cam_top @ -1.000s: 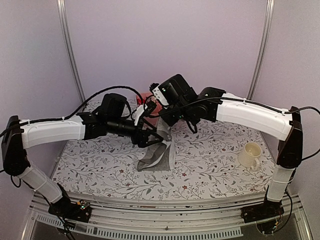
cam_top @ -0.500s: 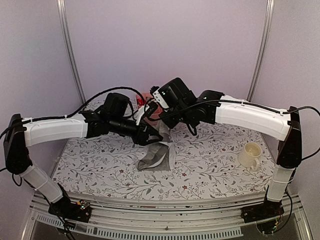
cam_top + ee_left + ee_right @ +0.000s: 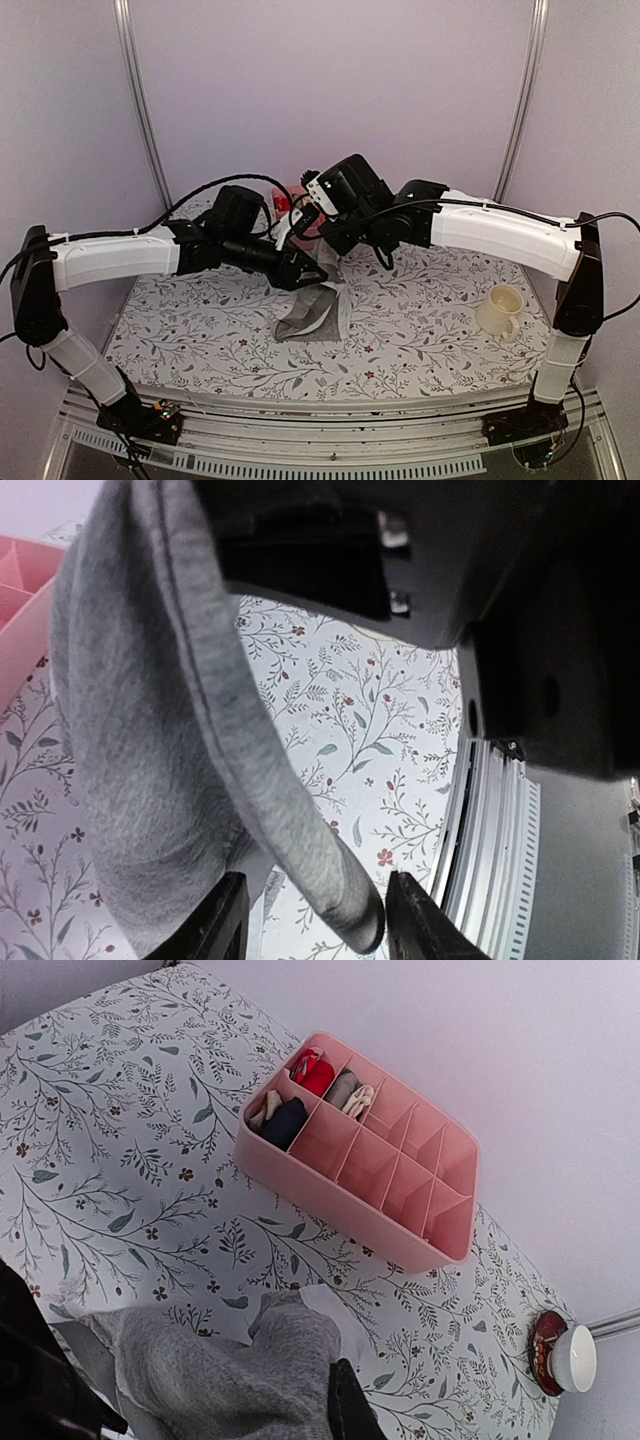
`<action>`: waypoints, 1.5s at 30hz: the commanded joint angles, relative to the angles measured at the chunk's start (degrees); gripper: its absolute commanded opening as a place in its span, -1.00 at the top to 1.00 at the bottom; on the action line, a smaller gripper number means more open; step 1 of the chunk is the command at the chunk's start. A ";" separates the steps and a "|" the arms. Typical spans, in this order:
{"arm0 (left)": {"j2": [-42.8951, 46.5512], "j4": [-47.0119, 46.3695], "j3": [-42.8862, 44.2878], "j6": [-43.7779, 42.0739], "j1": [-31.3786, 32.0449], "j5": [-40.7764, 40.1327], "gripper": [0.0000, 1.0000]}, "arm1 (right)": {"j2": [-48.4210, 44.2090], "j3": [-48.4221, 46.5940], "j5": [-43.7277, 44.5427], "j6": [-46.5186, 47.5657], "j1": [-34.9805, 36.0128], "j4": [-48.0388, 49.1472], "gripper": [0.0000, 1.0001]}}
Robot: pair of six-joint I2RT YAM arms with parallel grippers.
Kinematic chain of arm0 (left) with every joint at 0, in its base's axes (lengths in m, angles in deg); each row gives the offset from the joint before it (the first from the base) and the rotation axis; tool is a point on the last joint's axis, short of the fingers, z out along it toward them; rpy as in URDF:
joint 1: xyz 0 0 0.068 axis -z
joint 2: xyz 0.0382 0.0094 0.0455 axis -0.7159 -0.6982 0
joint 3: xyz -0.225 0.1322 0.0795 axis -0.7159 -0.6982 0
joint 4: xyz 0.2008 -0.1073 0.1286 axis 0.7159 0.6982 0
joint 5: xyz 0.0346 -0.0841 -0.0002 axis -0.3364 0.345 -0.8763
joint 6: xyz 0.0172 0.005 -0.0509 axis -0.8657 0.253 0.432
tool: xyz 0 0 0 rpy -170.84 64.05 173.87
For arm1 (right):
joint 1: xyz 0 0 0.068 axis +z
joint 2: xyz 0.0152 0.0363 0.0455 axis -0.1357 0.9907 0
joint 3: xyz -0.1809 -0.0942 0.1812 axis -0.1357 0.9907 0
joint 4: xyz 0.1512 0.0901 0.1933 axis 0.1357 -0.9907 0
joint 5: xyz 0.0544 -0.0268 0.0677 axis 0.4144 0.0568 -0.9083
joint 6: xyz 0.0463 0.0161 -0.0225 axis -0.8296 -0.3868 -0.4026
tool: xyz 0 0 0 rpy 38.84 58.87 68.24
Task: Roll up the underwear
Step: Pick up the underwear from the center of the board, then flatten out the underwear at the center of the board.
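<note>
One grey underwear (image 3: 312, 310) hangs from my right gripper (image 3: 328, 262), its lower end resting crumpled on the table. In the right wrist view the underwear (image 3: 230, 1380) bunches at the bottom against a dark fingertip (image 3: 350, 1410), and my right gripper (image 3: 335, 1422) is shut on it; a pale edge (image 3: 335, 1310) shows beside the grey. My left gripper (image 3: 303, 273) sits just left of the hanging cloth. In the left wrist view a folded hem of the underwear (image 3: 250, 770) droops between the two dark fingers (image 3: 225, 925), with my left gripper (image 3: 318, 928) open and table showing in the gap.
A pink divided tray (image 3: 330, 1195) holding several rolled garments stands at the back of the table, mostly hidden behind the arms in the top view. A cream mug (image 3: 500, 310) sits at the right. A small white cup (image 3: 572, 1357) lies beyond the tray.
My left gripper has narrowed around the hanging hem and shifted slightly right, toward the right gripper. The right gripper keeps its hold on the cloth.
</note>
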 commanded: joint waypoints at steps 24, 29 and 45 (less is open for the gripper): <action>7.02 25.36 10.67 -37.79 -0.03 -23.76 1.00 | -14.85 9.57 -3.53 9.66 -0.16 -1.08 0.96; 11.93 25.39 8.45 -49.22 1.74 -37.93 1.00 | -22.19 11.85 -0.48 13.72 5.00 -0.91 0.96; 34.62 39.88 7.34 -61.85 17.80 -35.40 1.00 | -24.66 8.08 6.59 8.78 30.96 -14.98 0.97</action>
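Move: The underwear hangs bunched from the right hand's shut fingers; its middle is about 7 cm straight below the left hand and 1 cm to the left, its upper edge already between the left's open fingertips. From the right hand that middle lies some 8 cm back, 2 cm left and 13 cm down. The pink box stands roughly 30 cm ahead of the left hand, 1 cm right and 12 cm lower; from the right, 23 cm ahead, 1 cm right and 18 cm lower. The left fingers pinch the upper edge of the underwear shut between them while the right keeps its grip. Then the left lifts about 15 cm, drawing left and, late on, back, its wrist rolling some 70 degrees; the right carries its corner about 20 cm back and some 8 cm up, away from the box, turning counter-clockwise by about 30 degrees. ##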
